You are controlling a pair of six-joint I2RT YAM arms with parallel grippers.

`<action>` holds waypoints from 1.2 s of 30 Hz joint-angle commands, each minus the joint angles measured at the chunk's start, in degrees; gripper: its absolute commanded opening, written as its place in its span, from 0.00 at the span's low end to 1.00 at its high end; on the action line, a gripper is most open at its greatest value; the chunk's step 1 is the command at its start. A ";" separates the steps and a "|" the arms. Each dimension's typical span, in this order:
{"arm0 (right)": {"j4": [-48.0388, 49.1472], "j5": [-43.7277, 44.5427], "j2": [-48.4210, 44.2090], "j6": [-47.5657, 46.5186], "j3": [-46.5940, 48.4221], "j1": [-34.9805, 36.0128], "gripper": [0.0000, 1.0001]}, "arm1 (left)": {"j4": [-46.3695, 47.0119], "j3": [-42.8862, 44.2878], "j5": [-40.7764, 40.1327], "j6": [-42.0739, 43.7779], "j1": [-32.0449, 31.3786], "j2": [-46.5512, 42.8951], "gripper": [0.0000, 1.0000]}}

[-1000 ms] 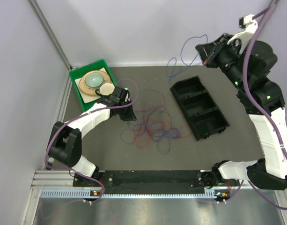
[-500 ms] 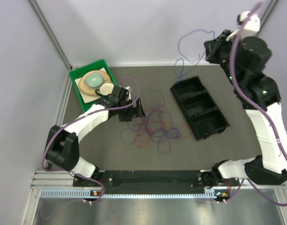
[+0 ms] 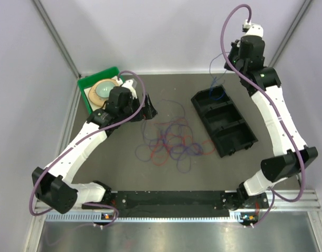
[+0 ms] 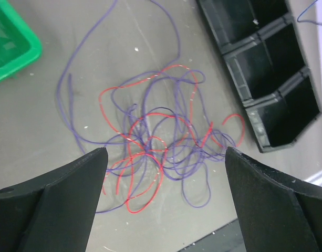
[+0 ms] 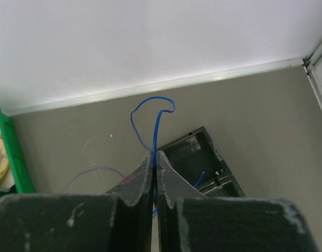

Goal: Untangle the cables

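Observation:
The cables [image 3: 171, 143] lie as a loose red and purple tangle on the grey mat, left of the black tray. My left gripper [image 3: 150, 112] hovers over the tangle's upper left edge. In the left wrist view the gripper [image 4: 166, 153] is wide open with nothing between its fingers, and the tangle [image 4: 161, 142] lies below. My right gripper [image 3: 227, 62] is raised above the tray's far end. The right gripper [image 5: 154, 155] is shut on a thin blue cable [image 5: 156, 126]. That blue cable [image 3: 213, 79] hangs down, its lower end in the tray's far compartment.
A black three-compartment tray [image 3: 205, 126] sits diagonally at centre right; it also shows in the wrist views [image 4: 266, 68] [image 5: 203, 152]. A green bin [image 3: 87, 84] holding a plate stands at the back left, close behind the left wrist. White walls enclose the back and sides.
My left gripper has opened and lifted away from the tangle's edge. The right arm came down, carrying the blue cable clear of the mat until it hangs over the tray's far compartment.

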 commanded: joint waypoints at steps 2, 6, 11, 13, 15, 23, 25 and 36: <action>3.90 -2.18 3.46 1.28 -0.34 -1.61 0.00 | -0.92 -0.22 -3.65 1.47 0.24 -0.88 0.99; 5.67 -1.92 6.26 1.55 -1.84 -2.93 0.00 | -1.45 -0.66 -4.18 1.56 0.24 -0.62 0.99; 6.10 -2.01 9.44 2.86 -2.54 -3.98 0.00 | -1.97 -1.19 -5.05 1.65 0.24 -0.79 0.99; 8.20 -2.10 8.57 3.56 -5.26 -4.16 0.00 | -2.24 -1.19 -5.14 1.74 0.33 -1.06 0.99; 9.44 -1.66 7.51 3.74 -8.25 -4.25 0.00 | -2.50 -1.28 -6.88 1.91 0.24 -1.15 0.99; 10.58 -2.10 9.61 3.04 -8.34 -5.83 0.00 | -2.50 -1.45 -6.55 1.82 0.33 -0.62 0.99; 10.94 -2.10 10.67 2.52 -8.17 -6.01 0.00 | -2.50 -1.63 -6.46 1.74 0.33 -0.71 0.99; 9.89 -2.54 19.72 5.93 -8.25 -6.45 0.00 | -3.20 -2.77 -7.52 1.82 0.42 -1.94 0.99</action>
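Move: Out in front of the right hand, which already grips the blue cable, the black organizer's far compartment lies about 15 cm ahead, 3 cm to the right and 38 cm below. The middle compartment is some 5 cm ahead and 8 cm right; the purple-red tangle is about 11 cm back and 20 cm left, both around 40 cm down. From the left hand, the far compartment lies roughly 28 cm ahead, 31 cm right and 22 cm below. Lowering the blue cable towards the organizer's far compartment, the right hand sinks about 18 cm and reaches some 8 cm forward, tipping its fingers further down; it goes out and down together, then nearly straight down, checks briefly, and ends forward and down again. Its shut fingers keep their hold. The empty left hand eases down and left by a few centimetres, wide open. ##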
